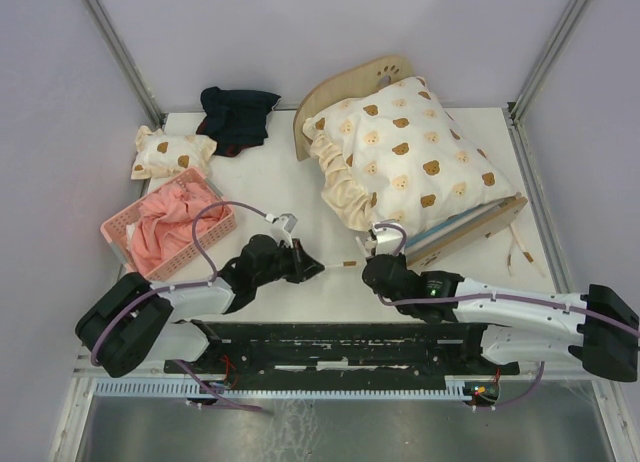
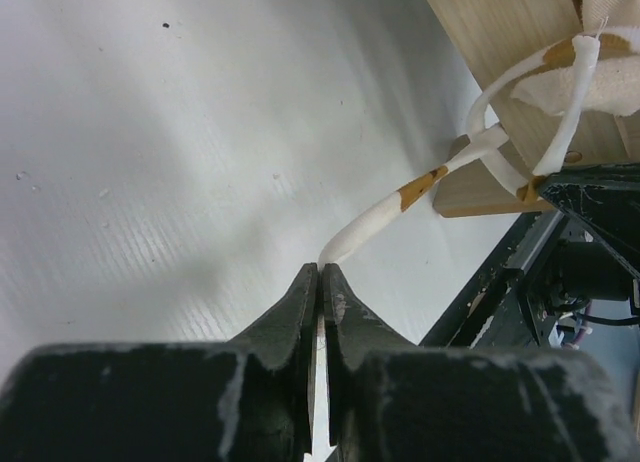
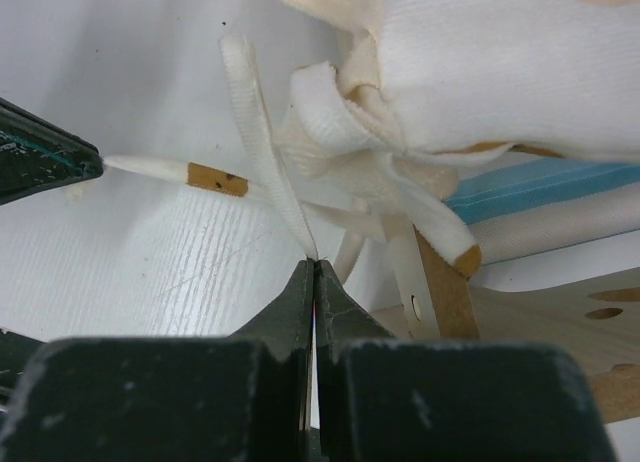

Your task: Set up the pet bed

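The pet bed stands at the back right, its arched headboard (image 1: 370, 77) and low footboard (image 1: 482, 225) showing. A cream bear-print quilt (image 1: 400, 152) lies bunched over it, and a blue mattress edge (image 3: 530, 187) peeks out under the quilt. White tie ribbons with brown patches hang from the quilt's near corner. My left gripper (image 1: 318, 270) (image 2: 320, 267) is shut on the end of one ribbon (image 2: 400, 197), which is stretched toward the footboard. My right gripper (image 1: 378, 244) (image 3: 314, 264) is shut on a second ribbon (image 3: 262, 152) beside the knot.
A pink basket (image 1: 125, 227) holding pink cloth sits at the left. Behind it lie a small bear-print pillow (image 1: 170, 152) and a dark cloth (image 1: 238, 114). Another loose ribbon (image 1: 520, 252) trails off the bed's right corner.
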Available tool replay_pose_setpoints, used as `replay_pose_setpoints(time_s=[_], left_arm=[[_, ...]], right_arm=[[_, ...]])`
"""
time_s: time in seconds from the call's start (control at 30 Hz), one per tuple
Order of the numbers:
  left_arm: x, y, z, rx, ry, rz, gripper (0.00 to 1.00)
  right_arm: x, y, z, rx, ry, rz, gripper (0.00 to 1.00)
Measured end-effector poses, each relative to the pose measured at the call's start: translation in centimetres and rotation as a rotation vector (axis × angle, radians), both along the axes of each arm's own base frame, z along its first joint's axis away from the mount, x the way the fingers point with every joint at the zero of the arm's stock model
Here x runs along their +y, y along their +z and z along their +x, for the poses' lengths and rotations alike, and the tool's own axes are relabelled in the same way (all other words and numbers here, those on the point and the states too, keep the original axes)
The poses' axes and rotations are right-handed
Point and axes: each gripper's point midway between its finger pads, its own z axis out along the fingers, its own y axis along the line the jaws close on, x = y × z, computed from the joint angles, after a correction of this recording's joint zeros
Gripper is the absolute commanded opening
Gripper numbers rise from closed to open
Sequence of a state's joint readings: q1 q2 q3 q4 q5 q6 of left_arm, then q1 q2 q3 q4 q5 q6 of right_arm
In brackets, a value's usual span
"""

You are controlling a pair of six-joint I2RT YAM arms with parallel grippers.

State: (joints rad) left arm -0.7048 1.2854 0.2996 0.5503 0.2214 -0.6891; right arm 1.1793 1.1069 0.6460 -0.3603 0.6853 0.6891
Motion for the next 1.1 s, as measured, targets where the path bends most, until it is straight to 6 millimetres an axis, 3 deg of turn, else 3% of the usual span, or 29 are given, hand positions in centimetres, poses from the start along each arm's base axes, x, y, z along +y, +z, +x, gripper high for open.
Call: replay_pose_setpoints(time_s=[0.23,0.4,0.53,0.87,1.1], left_arm=[[-0.1,0.4,-0.1,-0.004,-0.002,0.011,0.28],[-2.5,4.1,0.8,-0.106,-0.058,-0.033,0.31],[-4.3,5.9,1.1,-0.192,-0.108,-0.069,0.31],[-7.6,3.2,0.4,-0.233,-0.221,-0.079,0.29],[-10.0,3.0,0.4,-0.285,-0.263,-0.139,0.29]], right_arm=[[-0.3,0.7,0.0,0.001,-0.055,0.066,0.02],[-0.5,0.5,-0.2,0.02,-0.092,0.09,0.02],[-0.6,0.4,-0.2,0.03,-0.118,0.114,0.02],[-0.5,0.2,-0.3,0.045,-0.169,0.167,0.02],[-0.8,0.3,-0.2,0.035,-0.19,0.18,0.02]])
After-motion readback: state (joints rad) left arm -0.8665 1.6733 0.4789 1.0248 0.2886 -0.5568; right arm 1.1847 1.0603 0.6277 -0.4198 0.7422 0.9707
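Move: The strap crossing at the bed frame's near-left corner lies about 11 cm right of the left hand, which pinches one strap end, and 2 cm ahead, 2 cm higher. The frame corner is some 13 cm right of that hand and 1 cm ahead; the cover's ruffled corner is about 10 cm right and 9 cm ahead. From the right hand, holding the other strap, the crossing lies 2 cm ahead, 2 cm right and 4 cm below. Left opens off its strap, arcs up and about 10 cm right towards the crossing; right keeps its grip. ##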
